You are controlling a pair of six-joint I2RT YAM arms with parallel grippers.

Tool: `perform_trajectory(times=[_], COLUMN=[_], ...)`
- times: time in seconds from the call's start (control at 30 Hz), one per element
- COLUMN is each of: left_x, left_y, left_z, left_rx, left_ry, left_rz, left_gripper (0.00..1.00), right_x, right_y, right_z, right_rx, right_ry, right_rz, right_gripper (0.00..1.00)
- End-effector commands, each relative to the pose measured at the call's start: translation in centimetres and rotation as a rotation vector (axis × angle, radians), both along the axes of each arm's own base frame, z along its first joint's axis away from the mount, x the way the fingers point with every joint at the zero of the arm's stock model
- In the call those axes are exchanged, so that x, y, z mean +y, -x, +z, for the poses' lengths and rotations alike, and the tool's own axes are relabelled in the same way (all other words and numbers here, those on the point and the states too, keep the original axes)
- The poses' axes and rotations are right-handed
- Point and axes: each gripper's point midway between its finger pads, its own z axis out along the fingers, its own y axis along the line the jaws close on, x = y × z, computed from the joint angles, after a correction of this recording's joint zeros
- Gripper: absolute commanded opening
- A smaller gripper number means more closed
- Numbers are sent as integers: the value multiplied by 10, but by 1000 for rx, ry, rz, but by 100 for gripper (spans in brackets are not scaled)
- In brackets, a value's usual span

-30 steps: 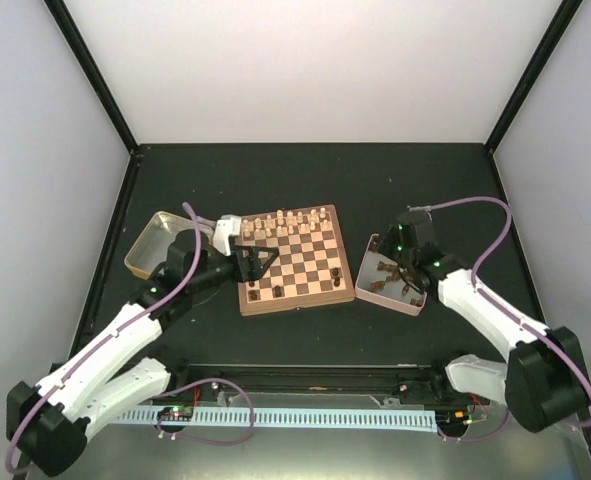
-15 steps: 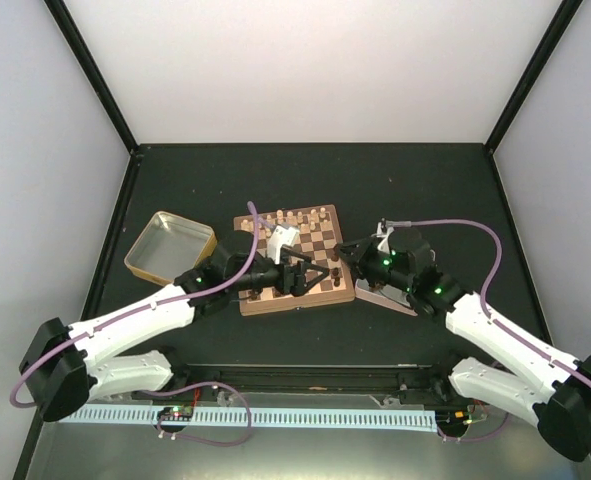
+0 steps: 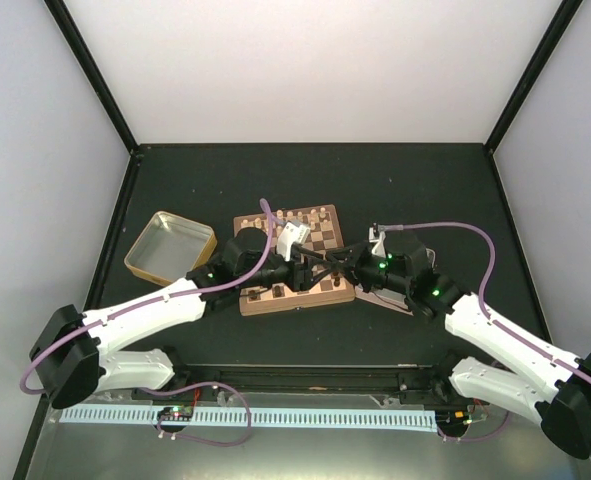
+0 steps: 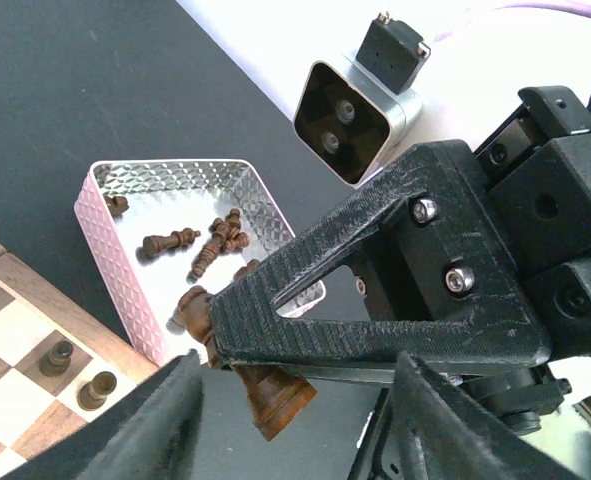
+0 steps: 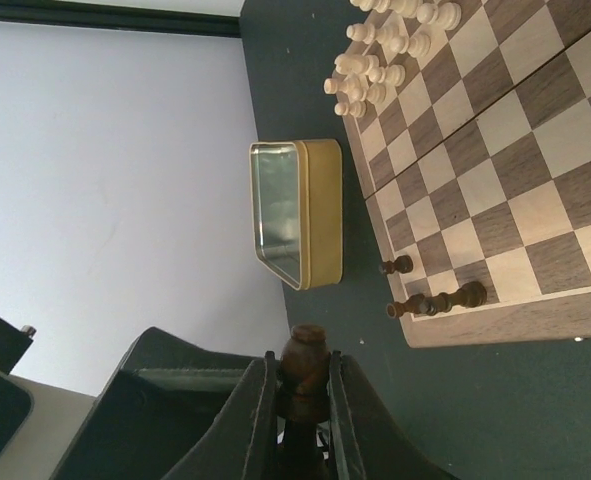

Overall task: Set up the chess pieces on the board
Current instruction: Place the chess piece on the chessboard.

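Over the near right part of the board (image 3: 320, 232) my two grippers meet. My right gripper (image 3: 327, 260) is shut on a dark brown chess piece (image 5: 305, 375), pinching its upper part. In the left wrist view that piece (image 4: 272, 395) hangs base-down from the right gripper's fingers (image 4: 375, 300). My left gripper (image 4: 295, 372) is open, its fingers either side of the base with gaps showing. Cream pieces (image 3: 285, 217) crowd the board's far rows. A few dark pieces (image 5: 445, 298) stand at its near left corner.
A yellow-rimmed tin (image 3: 168, 243) lies left of the board. The pink-rimmed tray (image 4: 125, 260) at the board's right edge holds several dark pieces (image 4: 210, 245) lying down. The right arm covers most of it from above. White walls ring the table.
My right gripper came from the tray to the board's right side with the dark piece. My left gripper crossed the board to meet it, and its jaws have narrowed around the piece's base.
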Motion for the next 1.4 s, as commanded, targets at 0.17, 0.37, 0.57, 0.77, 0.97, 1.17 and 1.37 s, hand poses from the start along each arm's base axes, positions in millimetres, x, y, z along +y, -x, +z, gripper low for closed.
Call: perform_trajectory(times=[0.17,0.37,0.57,0.77,0.97,1.17,1.37], left_x=[-11,-10,-13,-12,-12,-13,-5], left_y=[0,11,7,4,-5,4,37], left_z=[23,20,24,22,35,33,44], left_rx=[-74,-56,-78,-103,-153,-214,-336], left_ry=[35,44,47,29,24,-15,-7], left_rz=[-31,-74,-74,-63,-32,-100,-260], left_gripper=[38,50,46,40,23,8,7], right_x=[7,7,9,9,10,7,3], right_y=[10,9,13,17,22,19,25], right_z=[28,37,40,43,38,47,64], right_rx=[-34,-57,-52,-50,-59,-194,-348], right_ry=[-96,-130,-155,-182,-148,-42,27], right_rz=[45,37,58,70,104,141,213], right_gripper=[9,9,10,10,13,33,51])
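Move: Between the two grippers, the dark chess piece is already held in the right fingers, its middle practically at their pads. It lies about 3 cm to the right of the left hand point, at much the same height, with its base towards the left gripper's open fingers. From the left hand, the chessboard's middle is some 6 cm ahead, 5 cm left and 19 cm down; the tray of dark pieces is about 18 cm right, 3 cm ahead and 20 cm down. Closing in two stages, the left fingers pinch the dark piece near its base while that hand hardly shifts, turning only some 10 degrees at the end. The right hand first keeps its grip and eases up about 2 cm, then opens to let go and rises further, about 4 cm in all, drifting back slightly and turning some 10 degrees. ##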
